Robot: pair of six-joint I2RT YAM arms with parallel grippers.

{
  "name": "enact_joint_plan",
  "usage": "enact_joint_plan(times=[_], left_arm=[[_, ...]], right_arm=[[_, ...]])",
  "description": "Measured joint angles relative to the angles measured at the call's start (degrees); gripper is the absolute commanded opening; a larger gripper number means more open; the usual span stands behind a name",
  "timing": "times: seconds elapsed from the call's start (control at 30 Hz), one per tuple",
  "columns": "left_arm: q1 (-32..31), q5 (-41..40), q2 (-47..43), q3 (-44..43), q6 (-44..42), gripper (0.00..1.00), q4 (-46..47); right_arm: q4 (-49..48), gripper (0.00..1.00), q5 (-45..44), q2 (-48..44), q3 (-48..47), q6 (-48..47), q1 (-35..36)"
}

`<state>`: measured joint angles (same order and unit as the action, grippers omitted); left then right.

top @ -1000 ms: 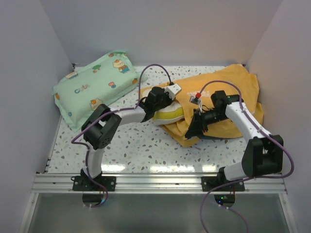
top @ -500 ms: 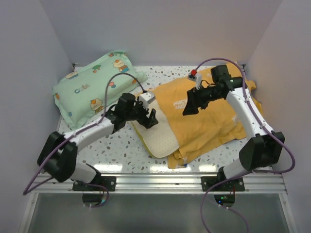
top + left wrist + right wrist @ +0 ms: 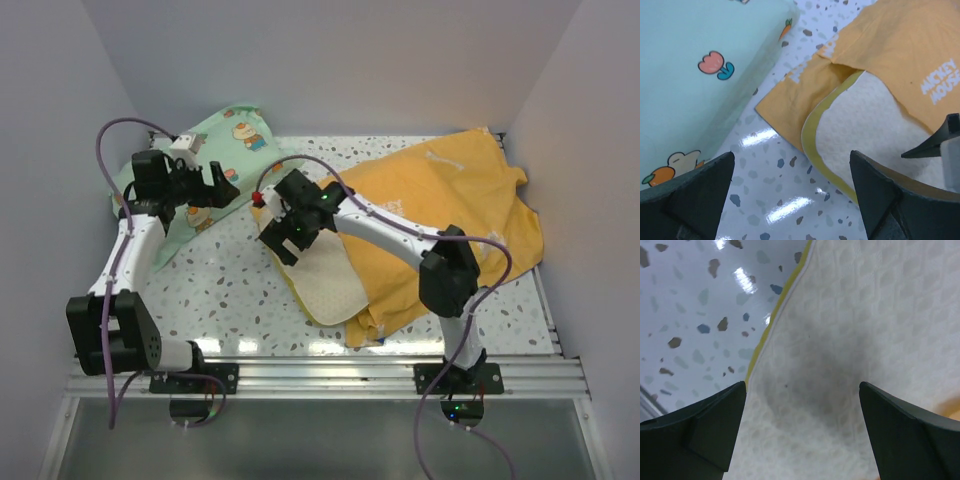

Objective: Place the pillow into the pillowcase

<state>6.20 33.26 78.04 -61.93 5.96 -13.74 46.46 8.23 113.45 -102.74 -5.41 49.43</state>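
The cream pillow (image 3: 325,288) lies mid-table with most of it inside the orange-yellow pillowcase (image 3: 450,195); only its near-left end, with a yellow-green edge, sticks out. My right gripper (image 3: 278,240) hangs open just above that bare end, and the right wrist view shows the textured cover (image 3: 840,330) between the spread fingers (image 3: 802,384), with nothing gripped. My left gripper (image 3: 222,185) is open farther left, apart from the pillow. In the left wrist view the pillow (image 3: 880,135) and the pillowcase's mouth (image 3: 805,95) lie beyond its open gripper (image 3: 792,154).
A mint-green cartoon-print pillow (image 3: 185,185) lies at the back left, partly under my left arm, and fills the left of the left wrist view (image 3: 695,85). White walls enclose the speckled table (image 3: 230,290) on three sides. An aluminium rail (image 3: 320,375) runs along the near edge.
Both grippers have opened. The left arm swung left, off the pillow and over the mint-green pillow. The right arm swept left from over the pillowcase to the pillow's bare end.
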Motion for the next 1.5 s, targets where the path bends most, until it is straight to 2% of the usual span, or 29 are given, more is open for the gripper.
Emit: enact_joint_plan(times=[0.1,0.13,0.2,0.23,0.27,0.4,0.47,0.53,0.63,0.8,0.9,1.0,1.03,1.07,1.1,1.17,1.3,1.4,1.5], left_arm=[[0.1,-0.3,3.0,0.0,-3.2,1.00,-3.8],[0.0,-0.4,3.7,0.0,-4.3,0.97,-4.4],[0.0,-0.2,5.0,-0.5,-6.4,0.93,-5.2],[0.0,0.5,6.1,-1.4,-7.6,0.88,-5.8],[-0.2,1.2,7.6,-2.7,-8.7,0.84,-6.0],[-3.0,3.2,15.3,-9.4,-14.9,0.82,-7.7],[-5.3,3.5,18.9,-11.4,-17.1,0.82,-8.2],[-8.5,3.6,22.8,-12.1,-18.4,0.83,-8.2],[-13.1,3.1,28.4,-12.3,-19.1,0.86,-8.3],[-19.9,3.0,35.6,-12.9,-18.7,0.87,-8.1],[-23.3,3.3,36.2,-13.0,-17.3,0.76,-5.8],[-26.1,3.3,37.6,-12.9,-15.4,0.40,-3.1],[-26.7,3.7,38.2,-12.9,-14.6,0.18,-2.3],[-27.0,3.6,38.6,-12.9,-14.1,0.06,-2.1],[-27.0,4.2,39.0,-12.8,-13.7,0.00,-2.1],[-26.4,5.3,38.9,-11.8,-13.7,0.00,-1.8],[-23.7,7.5,33.5,-4.6,-15.2,0.00,-2.6],[-22.5,8.9,26.4,0.3,-20.7,0.00,-6.6],[-24.4,10.5,18.4,3.0,-27.8,0.00,-12.2]], right_arm=[[-0.7,0.98,-6.5,6.6,-2.7,1.5,1.9],[-0.9,0.80,-8.1,8.1,-2.8,1.8,1.9],[-1.5,0.52,-9.7,10.2,-1.9,1.7,1.6],[-2.4,0.19,-9.5,10.5,-0.3,1.7,1.4],[-3.8,0.00,-8.6,10.0,1.7,1.4,1.1],[-12.7,0.00,0.8,0.5,16.5,0.2,-1.2],[-13.8,0.00,5.9,-7.7,24.7,-1.1,-2.3],[-10.8,0.00,9.7,-14.8,29.7,-3.0,-2.6],[-6.0,0.00,13.6,-18.9,30.8,-5.4,-3.1],[-2.8,0.00,15.7,-19.2,31.7,-8.2,-5.5],[-1.6,0.00,14.9,-19.6,32.7,-9.5,-6.5],[-0.7,0.00,13.3,-20.9,33.7,-10.8,-6.8],[-0.7,0.00,12.5,-21.4,34.2,-11.2,-6.7],[-0.7,0.00,11.5,-22.0,34.8,-11.7,-6.7],[-0.7,0.00,10.2,-22.5,35.4,-12.4,-6.7],[-0.8,0.00,7.4,-23.2,36.8,-13.7,-6.8],[-1.1,0.00,3.4,-22.9,38.6,-16.0,-9.5],[-1.3,0.00,3.1,-22.3,38.6,-16.8,-14.0],[-1.2,0.00,1.9,-20.9,37.8,-17.6,-18.5]])
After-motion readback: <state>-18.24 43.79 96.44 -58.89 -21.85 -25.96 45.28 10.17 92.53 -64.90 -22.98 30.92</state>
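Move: Below the right hand lies the pillow's uncovered part; the spot to grip is some 9 cm down, 1 cm ahead and 1 cm right. From that hand, the pillowcase's upper rim crosses the pillow about 12 cm right, level ahead, and its lower rim shows about 7 cm ahead and 6 cm left. For the left hand, that lower rim is roughly 13 cm right, 1 cm ahead and 20 cm down; the green cushion's middle is about 7 cm ahead and 6 cm left. Drop the right gripper about 9 cm onto the pillow and shut it on the cover, draw it back and up, then haul it right towards the pillowcase, easing forward and down late. Meanwhile bring the left gripper down and some 19 cm right, turning clockwise, pinch the pillowcase's lower rim, then pull it back and up. ##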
